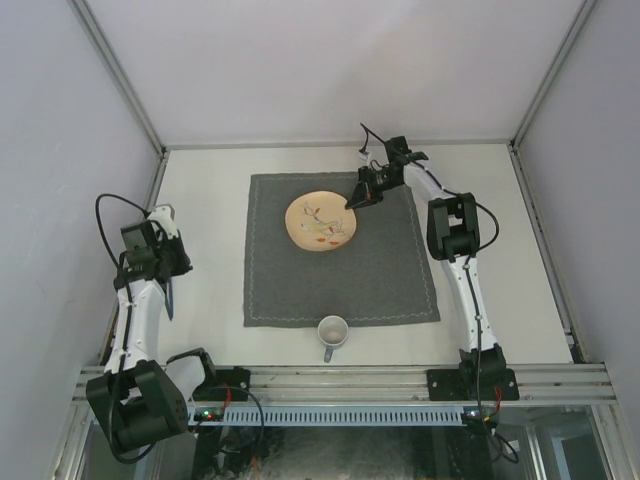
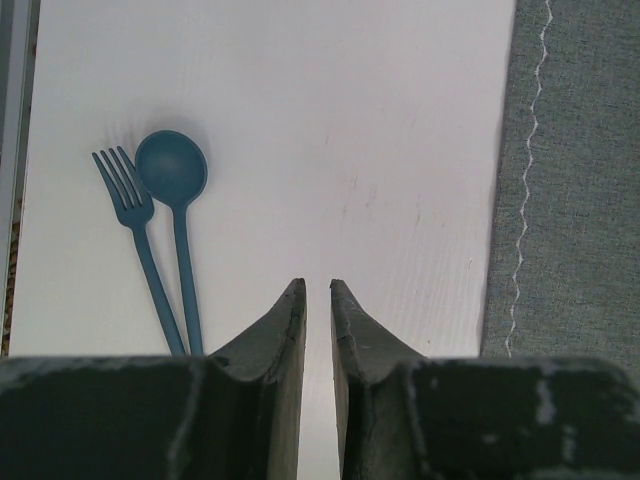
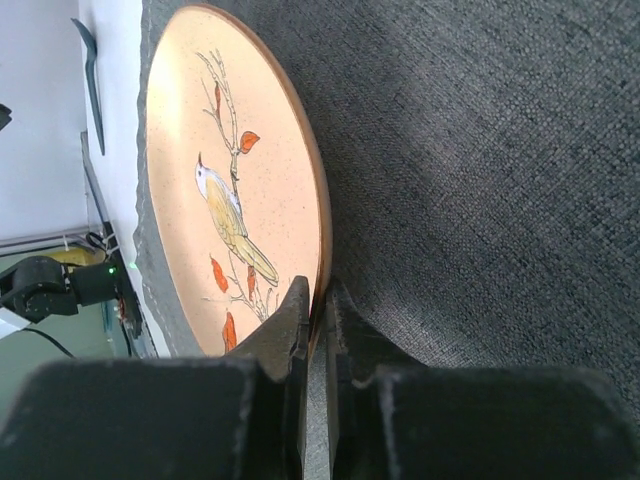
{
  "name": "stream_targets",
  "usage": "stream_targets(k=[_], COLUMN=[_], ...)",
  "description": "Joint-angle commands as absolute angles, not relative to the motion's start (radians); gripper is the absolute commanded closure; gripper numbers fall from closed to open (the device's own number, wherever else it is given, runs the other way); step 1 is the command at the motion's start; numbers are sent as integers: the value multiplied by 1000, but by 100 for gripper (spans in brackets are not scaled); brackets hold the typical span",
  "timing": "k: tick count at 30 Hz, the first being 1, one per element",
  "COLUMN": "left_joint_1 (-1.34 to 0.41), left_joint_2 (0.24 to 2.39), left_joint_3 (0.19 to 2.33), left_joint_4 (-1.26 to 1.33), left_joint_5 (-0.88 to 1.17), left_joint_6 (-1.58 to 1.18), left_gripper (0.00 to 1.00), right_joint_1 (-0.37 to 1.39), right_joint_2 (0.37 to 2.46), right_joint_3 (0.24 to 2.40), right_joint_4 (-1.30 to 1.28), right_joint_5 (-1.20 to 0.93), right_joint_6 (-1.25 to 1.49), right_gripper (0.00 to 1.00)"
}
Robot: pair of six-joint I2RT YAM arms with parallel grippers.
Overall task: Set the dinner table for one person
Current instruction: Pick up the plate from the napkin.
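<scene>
On the off-white dinner table (image 1: 490,290) lies a dark grey placemat (image 1: 390,270). A peach plate (image 1: 320,222) with a painted bird rests on the mat's far half. My right gripper (image 1: 354,201) is at the plate's far right rim. In the right wrist view its jaws (image 3: 317,290) pinch the thin edge of the plate (image 3: 240,180). My left gripper (image 1: 172,262) hovers over the table's left strip, its jaws (image 2: 318,284) a narrow gap apart with nothing between them. A teal fork (image 2: 128,205) and teal spoon (image 2: 172,170) lie side by side ahead and left of it.
A grey mug (image 1: 332,330) stands at the placemat's near edge, its handle toward the arm bases. The stitched left edge of the mat (image 2: 570,200) runs right of the left gripper. Metal rails and white walls enclose the table on three sides.
</scene>
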State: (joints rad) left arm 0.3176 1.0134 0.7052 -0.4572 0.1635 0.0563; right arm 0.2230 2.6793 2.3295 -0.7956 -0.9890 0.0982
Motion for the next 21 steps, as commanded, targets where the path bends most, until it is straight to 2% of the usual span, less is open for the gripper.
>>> stream_targets(k=[1,5,9,16,21], left_joint_1=[328,327,329,329,329], left_joint_2=[990,986,994,991,978], left_joint_3=[733,730,729,723,710], left_joint_4=[-439,-436,-433,-430,-427], left_joint_5=[178,180,188,196,198], left_joint_6=[75,78,76,74,76], left_gripper=[80,80,80,81,81], right_joint_1=[218,207,206,232,254], right_joint_2=[2557,2416,2252,2038,1921], right_joint_3=[2269,2038,1866,1848,1760], right_joint_4=[-730,-497,-256,-382,-387], right_joint_5=[-1001,-1063,-1039,-674,-562], right_joint_6=[143,340,527,672,723], right_gripper=[100,100,100,100,100])
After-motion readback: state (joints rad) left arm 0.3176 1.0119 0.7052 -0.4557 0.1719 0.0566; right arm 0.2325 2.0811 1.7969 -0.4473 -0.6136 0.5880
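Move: The right gripper already has the plate's rim pinched; the plate's middle lies about 8 cm to its left, 5 cm back and a touch below. The napkin is spread under it, its middle some 11 cm back and 2 cm left of the hand, and the mug stands about 37 cm back and 4 cm left. From the idle left hand, the plate is roughly 17 cm ahead, 30 cm to the right and 10 cm below. Keep the right gripper shut on the plate's rim and lift it off the napkin: ease back about 2.5 cm at first with hardly any rise, then climb ever faster to some 13 cm up while coming forward again over the napkin's far part. Swing the wrist clockwise nearly 30 degrees on the way up, so that the plate turns with it. ##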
